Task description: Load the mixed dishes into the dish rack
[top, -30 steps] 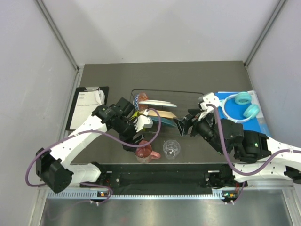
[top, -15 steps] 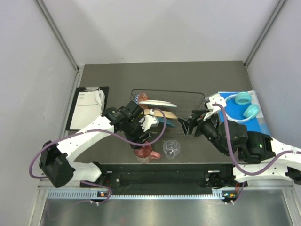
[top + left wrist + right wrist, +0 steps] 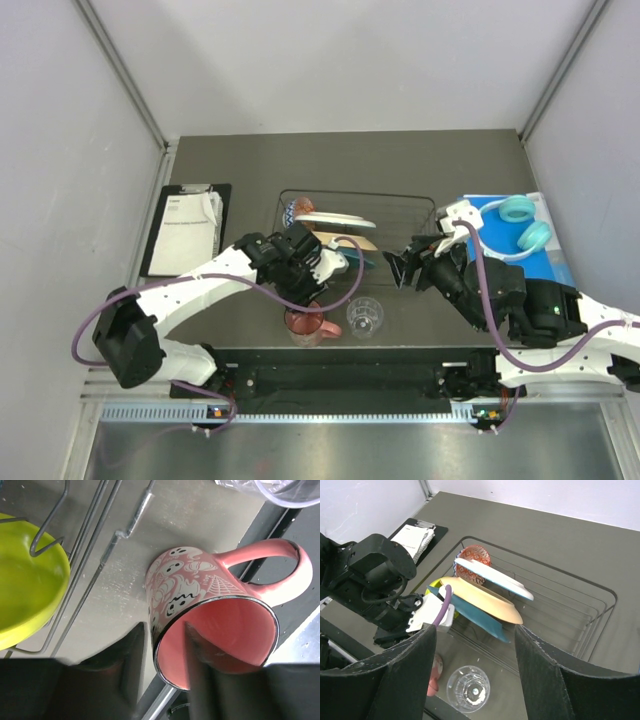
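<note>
The pink mug [image 3: 200, 595] [image 3: 305, 325] stands at the table's front edge. My left gripper [image 3: 162, 630] [image 3: 305, 300] straddles its rim wall, one finger outside and one inside. The jaws are partly narrowed, and a gap still shows on the inner side. The clear glass [image 3: 365, 316] [image 3: 468, 688] stands right of the mug. My right gripper [image 3: 475, 632] [image 3: 405, 265] hovers open above it, holding nothing. In the dish rack [image 3: 400, 196] [image 3: 600, 592] lean the white plate [image 3: 492, 577], the peach plate [image 3: 480, 600] and the teal plate [image 3: 477, 620]. The lime-green bowl [image 3: 27, 580] and the blue-patterned small bowl [image 3: 472, 557] sit at its left end.
A clipboard [image 3: 185, 228] with white paper lies left of the rack. Turquoise headphones [image 3: 520, 225] rest on a blue board [image 3: 550, 255] to the right. The table's front edge [image 3: 400, 345] runs just in front of the mug and glass.
My left gripper has moved right and down onto the mug's rim and its jaws have narrowed. My right gripper has drawn slightly right and back from the rack.
</note>
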Motion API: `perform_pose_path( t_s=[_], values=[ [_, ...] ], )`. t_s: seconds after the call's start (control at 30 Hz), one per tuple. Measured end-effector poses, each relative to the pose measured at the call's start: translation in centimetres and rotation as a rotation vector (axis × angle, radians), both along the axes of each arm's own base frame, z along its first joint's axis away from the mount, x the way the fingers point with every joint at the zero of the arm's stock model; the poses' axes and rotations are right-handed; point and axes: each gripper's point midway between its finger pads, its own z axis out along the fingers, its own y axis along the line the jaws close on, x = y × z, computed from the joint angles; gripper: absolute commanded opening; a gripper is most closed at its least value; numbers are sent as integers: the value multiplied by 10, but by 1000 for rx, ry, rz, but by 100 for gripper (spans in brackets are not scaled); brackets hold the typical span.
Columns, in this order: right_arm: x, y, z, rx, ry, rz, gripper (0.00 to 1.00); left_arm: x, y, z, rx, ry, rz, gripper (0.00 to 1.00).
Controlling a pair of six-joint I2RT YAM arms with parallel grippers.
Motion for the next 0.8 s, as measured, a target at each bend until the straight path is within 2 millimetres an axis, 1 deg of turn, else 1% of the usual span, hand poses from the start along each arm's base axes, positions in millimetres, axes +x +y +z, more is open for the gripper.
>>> perform_pose_path(
  t_s=[0.03,0.1,0.27,0.37,0.47,0.57,0.7,0.8],
  values=[
    [0,0,-1,-3,0,-1,62,0,-1,0,-1,0,2,16],
    [0,-1,-1,-5,0,-3,61,3,0,0,7,-17,4,1],
    [0,-1,-1,-6,0,-3,61,4,-1,0,7,-29,10,0],
    [0,-1,-1,-6,0,-4,61,5,6,1,34,-44,12,0],
    [1,0,-2,-10,0,-4,60,4,17,9,70,-67,13,0],
    [1,3,-4,-23,1,-5,60,4,27,27,75,-106,11,0],
    [2,7,-8,-43,3,-1,61,8,29,74,8,-200,5,0],
    [2,11,-10,-61,3,3,64,7,30,103,-53,-266,-3,0]
  ],
)
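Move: The pink mug is right at the left hand, whose fingers straddle the far-left part of its rim; its middle lies about 3 cm back, 3 cm to the right and 3 cm below. The glass stands some 16 cm to the hand's right, about level with it. In the rack, the green bowl is roughly 10 cm ahead and 1 cm left, and the teal plate about 12 cm ahead and 8 cm right. From the right hand the mug is some 17 cm left, 2 cm back and 30 cm below. One finger inside and one outside, the left gripper pinches shut on the mug's far-left wall at the rim. With that grip kept, the hand lifts, slowly at first and then fast, about 10 cm up from the table, easing some 3 cm left and away from the glass as the wrist tips its fingertips roughly 15 degrees forward. ##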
